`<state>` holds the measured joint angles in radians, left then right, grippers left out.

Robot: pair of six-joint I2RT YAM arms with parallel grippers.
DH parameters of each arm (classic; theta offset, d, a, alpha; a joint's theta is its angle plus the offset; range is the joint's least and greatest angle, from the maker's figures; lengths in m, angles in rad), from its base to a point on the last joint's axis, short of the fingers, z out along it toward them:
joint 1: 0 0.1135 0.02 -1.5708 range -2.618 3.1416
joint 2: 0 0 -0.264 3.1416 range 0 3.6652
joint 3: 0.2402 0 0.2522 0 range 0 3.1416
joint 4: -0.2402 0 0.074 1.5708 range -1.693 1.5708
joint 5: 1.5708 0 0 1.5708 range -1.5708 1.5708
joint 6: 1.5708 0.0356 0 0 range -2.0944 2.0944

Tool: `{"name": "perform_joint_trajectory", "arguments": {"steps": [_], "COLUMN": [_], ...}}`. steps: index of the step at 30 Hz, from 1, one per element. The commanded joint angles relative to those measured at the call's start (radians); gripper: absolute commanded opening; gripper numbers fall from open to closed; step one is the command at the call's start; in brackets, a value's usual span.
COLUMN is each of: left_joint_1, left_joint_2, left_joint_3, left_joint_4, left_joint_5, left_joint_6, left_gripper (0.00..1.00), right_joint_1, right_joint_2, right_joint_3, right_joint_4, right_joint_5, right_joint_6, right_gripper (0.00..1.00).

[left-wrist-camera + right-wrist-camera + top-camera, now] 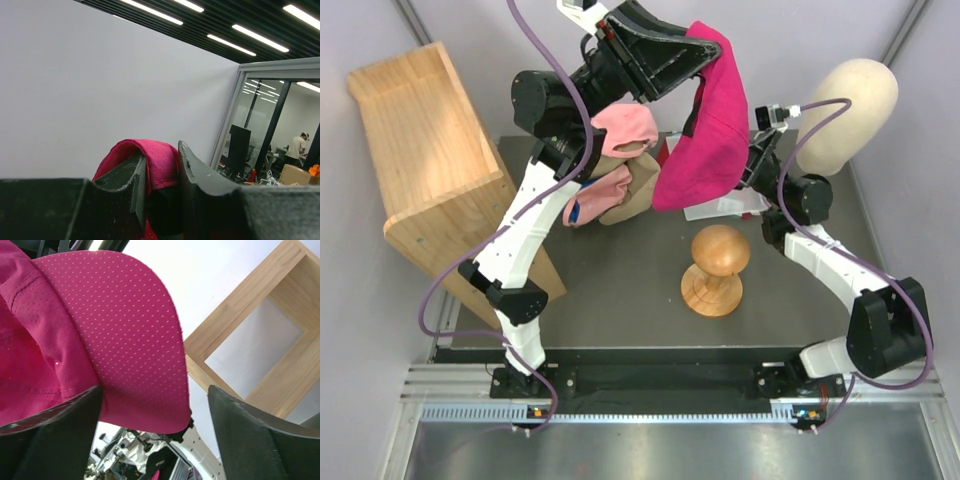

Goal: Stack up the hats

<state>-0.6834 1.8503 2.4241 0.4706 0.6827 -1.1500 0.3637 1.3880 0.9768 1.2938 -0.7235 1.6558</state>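
Note:
My left gripper (698, 52) is raised high at the back and is shut on the magenta cap (710, 130), which hangs down from it. In the left wrist view the jaws (160, 175) pinch a fold of the magenta fabric (155, 157). My right gripper (155, 425) is open, with the magenta brim (125, 340) just in front of its fingers, not gripped. In the top view only its fingertips are hidden behind the cap. A pile to the left holds the light pink cap (625, 128), the tan cap (635, 190) and a sliver of the blue cap (575, 212). The black and dark green caps are out of view.
An open wooden box (420, 160) stands on its side at the left and shows in the right wrist view (260, 340). A cream mannequin head (845, 110) lies at the back right. A round wooden knob stand (717, 268) stands in the middle front.

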Motion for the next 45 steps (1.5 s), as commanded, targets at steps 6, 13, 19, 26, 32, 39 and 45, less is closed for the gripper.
{"name": "perform_joint_trajectory", "arguments": {"steps": [6, 13, 19, 26, 32, 39, 45], "left_joint_1": [0.050, 0.102, 0.131, 0.205, 0.288, 0.298, 0.301], "left_joint_2": [-0.131, -0.171, -0.186, -0.224, -0.287, -0.264, -0.197], "left_joint_3": [-0.097, -0.151, -0.200, -0.298, -0.381, -0.385, -0.358], "left_joint_4": [0.005, -0.001, 0.002, -0.070, -0.370, -0.611, -0.672], "left_joint_5": [-0.021, -0.015, -0.012, -0.011, -0.130, -0.386, -0.497], "left_joint_6": [0.079, 0.093, 0.098, 0.173, 0.407, 0.624, 0.651], "left_gripper": [0.00, 0.00, 0.00, 0.00, 0.35, 0.99, 0.99], "right_joint_1": [0.020, 0.014, -0.003, -0.060, -0.146, -0.275, -0.356], "right_joint_2": [-0.115, -0.184, -0.234, -0.329, -0.452, -0.532, -0.489], "right_joint_3": [-0.018, -0.047, -0.059, -0.058, 0.000, 0.169, 0.247], "right_joint_4": [0.398, 0.343, 0.279, 0.135, -0.202, -0.729, -0.816], "right_joint_5": [0.030, 0.027, 0.026, -0.002, -0.021, 0.045, 0.082], "right_joint_6": [0.061, 0.048, 0.029, -0.011, -0.186, -0.445, -0.429], "right_gripper": [0.63, 0.45, 0.30, 0.00, 0.00, 0.00, 0.00]}}
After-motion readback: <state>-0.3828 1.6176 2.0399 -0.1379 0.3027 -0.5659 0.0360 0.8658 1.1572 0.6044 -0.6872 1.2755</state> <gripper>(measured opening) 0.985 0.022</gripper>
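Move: The pink hat hangs about 13 cm below the left fingertips and 2 cm back; from the open right hand its middle is roughly 10 cm up, 7 back and 4 left. From the right hand, the wooden stand lies some 5 cm back, 4 right and 35 below, the cream head form about 20 ahead, 26 right and 10 lower, and the hat pile about 20 ahead, 21 left and 40 below. Right hand backs about 7 cm, pinches the hat's brim, then rises rightward; left lets go, swinging forward and down. ##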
